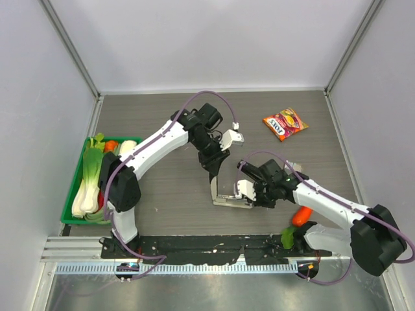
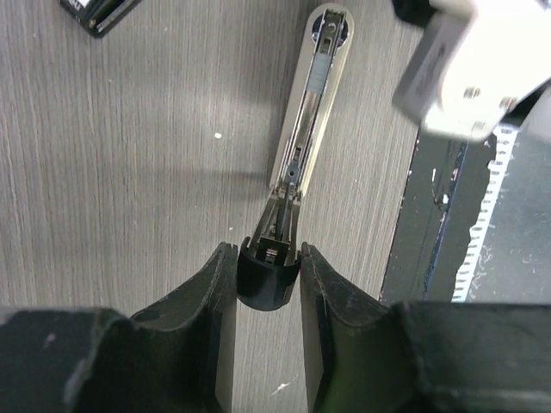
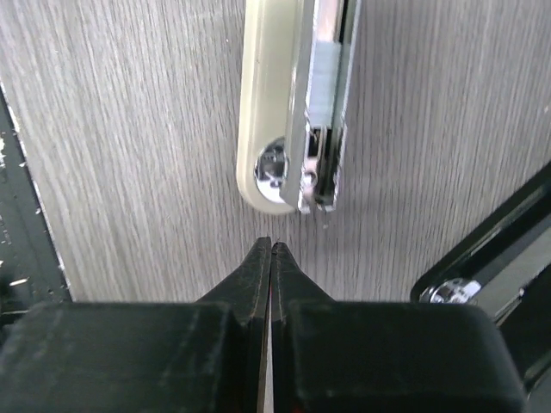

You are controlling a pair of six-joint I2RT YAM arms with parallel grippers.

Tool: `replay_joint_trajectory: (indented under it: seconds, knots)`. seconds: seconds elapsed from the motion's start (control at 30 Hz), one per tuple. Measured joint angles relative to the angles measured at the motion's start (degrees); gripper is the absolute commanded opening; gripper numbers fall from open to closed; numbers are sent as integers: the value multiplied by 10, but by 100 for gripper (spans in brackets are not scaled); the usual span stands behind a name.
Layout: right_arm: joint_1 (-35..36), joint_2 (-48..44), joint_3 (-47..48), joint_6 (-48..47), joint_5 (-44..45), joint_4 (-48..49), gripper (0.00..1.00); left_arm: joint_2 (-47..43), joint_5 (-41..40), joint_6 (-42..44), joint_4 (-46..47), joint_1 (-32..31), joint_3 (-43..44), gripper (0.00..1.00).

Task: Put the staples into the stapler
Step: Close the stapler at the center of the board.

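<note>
The cream stapler (image 1: 228, 201) lies opened in the middle of the table. Its chrome magazine (image 2: 312, 112) is exposed, and its lid's black-capped front end (image 2: 267, 284) is raised. My left gripper (image 2: 267, 251) is shut on that black cap (image 1: 212, 170). A short grey strip that looks like staples (image 3: 325, 77) lies in the magazine channel. My right gripper (image 3: 271, 246) is shut with nothing between its fingers. It hovers just short of the stapler's front end (image 3: 275, 163), at the right of the stapler (image 1: 248, 192) in the top view.
A black stapler-like object (image 3: 486, 267) lies right of my right gripper; its corner shows in the left wrist view (image 2: 95, 13). An orange-red snack packet (image 1: 285, 123) sits far right. A green tray (image 1: 70, 194) of vegetables stands at the left. A carrot (image 1: 300, 216) lies by the right arm's base.
</note>
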Motion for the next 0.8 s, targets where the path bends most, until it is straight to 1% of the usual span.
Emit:
replay_joint_trajectory:
  seconds: [0.2,0.4,0.57,0.8]
  knots:
    - [71,56,-8,4,57,64,3,31,3,-10,0,-14,34,0]
    - [129,83,-3,16,119,135,4,71,8,-17,-4,-28,51,0]
    - [146,93,-3,25,151,167,4,88,12,-26,-7,-39,54,0]
    - [148,86,-6,35,162,163,4,88,0,-45,6,-69,48,0]
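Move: The stapler's base lies out to the right from its hinge. The anvil end is about 3 cm left of the shut right fingertips and a touch lower, with the hinge some 16 cm left of those tips. The left fingers already hold the cover's black cap, the anvil end about 12 cm right, 4 cm back and 11 cm below them. The black stapler's middle is roughly 11 cm forward and 3 cm left of the right hand. The base is worked up towards the raised cover from both sides: the right hand, fingers kept shut, dips a little, then sweeps left and forward against the base's underside, about 5 cm in all, its fingertips tilting forward some 15 degrees. The left hand keeps its pinch on the black cap and brings it about 4.5 cm right, 3 cm down and slightly back. ##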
